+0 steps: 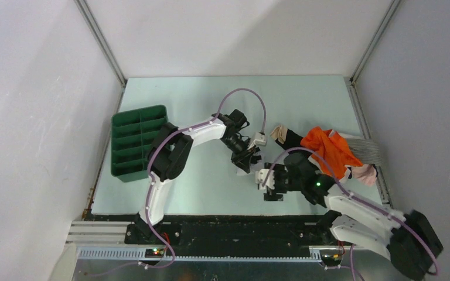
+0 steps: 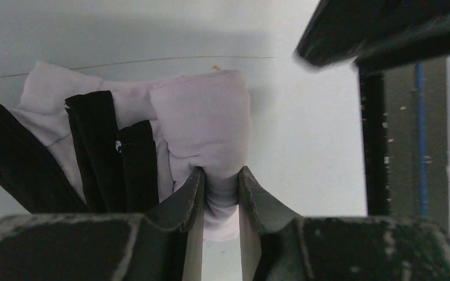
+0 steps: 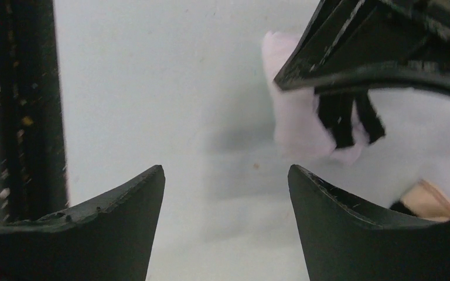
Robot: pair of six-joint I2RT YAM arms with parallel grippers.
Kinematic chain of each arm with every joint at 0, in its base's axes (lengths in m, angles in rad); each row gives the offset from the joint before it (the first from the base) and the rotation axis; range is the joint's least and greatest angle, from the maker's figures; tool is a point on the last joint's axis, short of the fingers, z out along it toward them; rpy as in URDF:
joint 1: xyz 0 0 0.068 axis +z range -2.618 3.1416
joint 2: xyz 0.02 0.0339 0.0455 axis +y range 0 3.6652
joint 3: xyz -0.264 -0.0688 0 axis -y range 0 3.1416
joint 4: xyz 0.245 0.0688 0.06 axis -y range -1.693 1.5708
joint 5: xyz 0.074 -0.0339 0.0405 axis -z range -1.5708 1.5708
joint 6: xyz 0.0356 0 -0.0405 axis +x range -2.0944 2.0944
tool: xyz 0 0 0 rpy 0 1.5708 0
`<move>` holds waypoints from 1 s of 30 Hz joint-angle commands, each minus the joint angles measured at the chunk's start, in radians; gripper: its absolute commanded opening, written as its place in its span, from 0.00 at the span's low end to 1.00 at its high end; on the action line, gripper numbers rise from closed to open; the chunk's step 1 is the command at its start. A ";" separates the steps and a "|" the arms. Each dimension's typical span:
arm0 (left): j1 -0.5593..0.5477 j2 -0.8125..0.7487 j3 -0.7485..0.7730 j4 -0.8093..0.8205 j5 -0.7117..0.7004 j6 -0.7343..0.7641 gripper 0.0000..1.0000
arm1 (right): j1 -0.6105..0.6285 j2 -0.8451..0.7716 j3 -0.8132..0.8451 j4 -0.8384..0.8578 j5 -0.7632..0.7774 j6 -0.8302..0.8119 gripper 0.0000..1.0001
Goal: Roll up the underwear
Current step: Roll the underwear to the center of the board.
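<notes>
The underwear [image 2: 202,117] is a pale lilac bundle with black trim, partly rolled, lying on the pale green table. My left gripper [image 2: 221,172] is shut on the bundle's near end, with cloth pinched between both fingers. In the top view the left gripper [image 1: 247,157] sits at mid-table and hides the underwear. My right gripper [image 1: 268,182] hovers just in front of it, to the right. In the right wrist view the right gripper [image 3: 225,170] is open with only bare table between its fingers. The underwear [image 3: 296,126] lies ahead of it to the right, under the left gripper's dark fingers [image 3: 351,58].
A heap of clothes lies at the right edge: an orange garment [image 1: 328,149], a grey striped cloth [image 1: 368,151] and a pink piece [image 1: 363,173]. A green compartment tray [image 1: 137,143] stands at the left edge. White walls enclose the table.
</notes>
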 commanded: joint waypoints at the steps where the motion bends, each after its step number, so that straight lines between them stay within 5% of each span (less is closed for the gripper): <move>1: -0.022 0.123 -0.050 -0.289 0.078 -0.021 0.00 | 0.062 0.160 0.009 0.397 0.071 -0.017 0.81; 12: 0.006 0.141 -0.035 -0.347 0.087 0.019 0.00 | 0.089 0.382 0.092 0.417 0.074 -0.053 0.75; 30: 0.033 0.153 0.004 -0.382 0.091 -0.008 0.00 | 0.150 0.585 0.306 0.142 -0.019 0.086 0.53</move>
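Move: Underwear, bunched into a roll, is already pinched near one end in the left hand; its middle lies about 3 cm ahead and 3 cm right of that hand, 1 cm lower. From the right hand, empty and open, this middle is roughly 9 cm ahead, 8 cm to the left and 6 cm down. The black garment lies some 14 cm ahead and 8 cm right of the right hand, the orange cloth about 12 cm ahead and 21 cm right, both some 6 cm below. Back towards the base the left hand draws the underwear about 5.5 cm, drifting left, keeping its pinch while the wrist turns some 25 degrees so the fingers point flatter and more backward. The right hand sweeps left about 7.5 cm and down, first forward, then slightly back, narrowing its wide-open fingers partway around the roll beside the left fingertips. ##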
